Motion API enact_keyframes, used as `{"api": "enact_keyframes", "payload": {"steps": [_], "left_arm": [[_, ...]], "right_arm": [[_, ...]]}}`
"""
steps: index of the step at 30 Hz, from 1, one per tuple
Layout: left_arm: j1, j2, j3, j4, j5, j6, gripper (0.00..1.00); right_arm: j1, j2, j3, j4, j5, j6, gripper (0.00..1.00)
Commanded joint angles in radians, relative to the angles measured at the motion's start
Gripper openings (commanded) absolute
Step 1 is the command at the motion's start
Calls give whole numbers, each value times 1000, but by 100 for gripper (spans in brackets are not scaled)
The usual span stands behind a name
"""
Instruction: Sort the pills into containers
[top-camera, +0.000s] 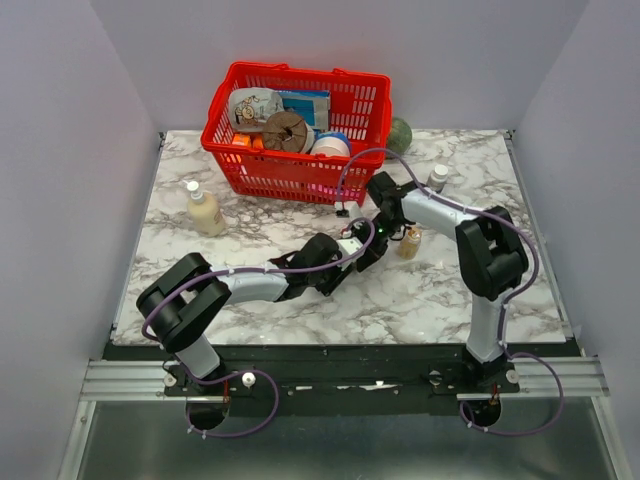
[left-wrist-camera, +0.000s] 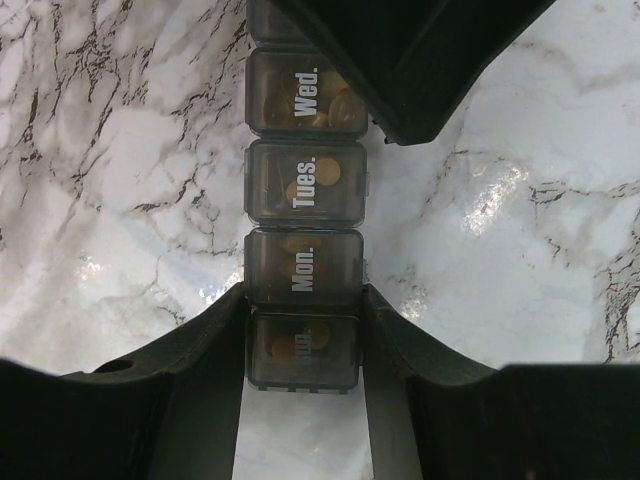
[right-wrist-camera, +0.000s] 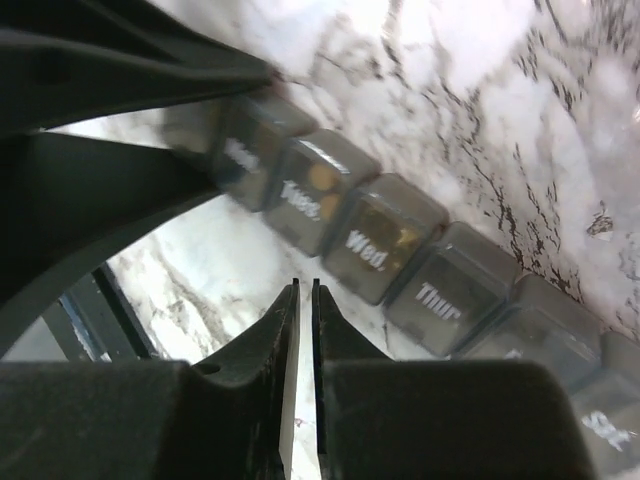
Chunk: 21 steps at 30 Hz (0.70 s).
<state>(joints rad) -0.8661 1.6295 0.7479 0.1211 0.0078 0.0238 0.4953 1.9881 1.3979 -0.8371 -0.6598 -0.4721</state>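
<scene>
The containers (left-wrist-camera: 305, 195) are one dark grey strip of lidded day compartments lying on the marble; the lids in view are down. Round yellow-brown pills (left-wrist-camera: 327, 170) show through the Sun, Tues and Wed lids. My left gripper (left-wrist-camera: 304, 300) is shut on the strip's Sun end, one finger on each long side. In the right wrist view the containers (right-wrist-camera: 385, 245) run diagonally, and pills (right-wrist-camera: 320, 176) show under the Tues lid. My right gripper (right-wrist-camera: 305, 285) hovers just beside the Wed compartment, jaws nearly touching with nothing between them. From above, both grippers (top-camera: 352, 250) (top-camera: 385, 232) meet mid-table and hide the strip.
A red mesh basket (top-camera: 300, 130) full of items stands at the back. A cream bottle (top-camera: 205, 210) is at the left, a small amber bottle (top-camera: 409, 242) just right of the grippers, a white-capped bottle (top-camera: 437, 178) behind it, and a green ball (top-camera: 400, 133) by the basket.
</scene>
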Motion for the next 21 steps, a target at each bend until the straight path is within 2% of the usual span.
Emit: {"api": "enact_keyframes", "payload": {"steps": [1, 5, 6, 9, 10, 11, 12, 17, 21], "left_arm": [[2, 0, 7, -46, 0, -5, 42], [6, -37, -7, -44, -23, -18, 54], [6, -49, -10, -40, -34, -19, 61], [12, -106, -22, -38, -42, -19, 71], [13, -140, -22, -40, -43, -48, 78], [16, -155, -28, -41, -43, -51, 93], [18, -172, -30, -44, -42, -51, 99], [21, -324, -51, -80, -11, -70, 99], [24, -503, -76, -126, -11, -84, 99]], "right_arm": [[-1, -130, 9, -39, -96, -100, 22], [-3, -181, -26, -57, -80, -148, 29], [-3, -190, -48, -57, -77, -152, 32], [-4, -245, -80, -59, -57, -171, 37], [-6, -264, -105, -59, -46, -175, 38], [-9, -284, -115, -53, -38, -181, 40], [-12, -328, -126, -50, -31, -183, 42], [-64, -462, -157, -42, 18, -183, 52], [-121, -587, -149, -39, 58, -181, 65]]}}
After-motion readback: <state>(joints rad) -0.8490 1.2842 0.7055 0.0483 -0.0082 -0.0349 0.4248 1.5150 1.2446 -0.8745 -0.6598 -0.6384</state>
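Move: The left fingers still pinch the Sun. end of the closed pill box, which runs out ahead and to the right, its middle about 5 cm ahead and 5 cm to the right of that hand. An amber bottle stands some 8 cm ahead and 14 cm to the left hand's right, the red basket about 27 cm ahead and 7 cm left. From the right hand, hovering just above the box, its middle is some 2 cm ahead, 1 cm left and 3 cm below; the amber bottle is about 4 cm ahead and 9 cm right. The left hand opens wide from half open, lets go of the Sun. end of the pill box and rises nearly straight up off it, about 10 cm, tilting a little. The right hand goes up from above the middle lids by about as much, first swaying back, then heading right away from the box, its nearly shut fingers opening to over half while the wrist tilts some 20 degrees, swinging the fingertips forward. ##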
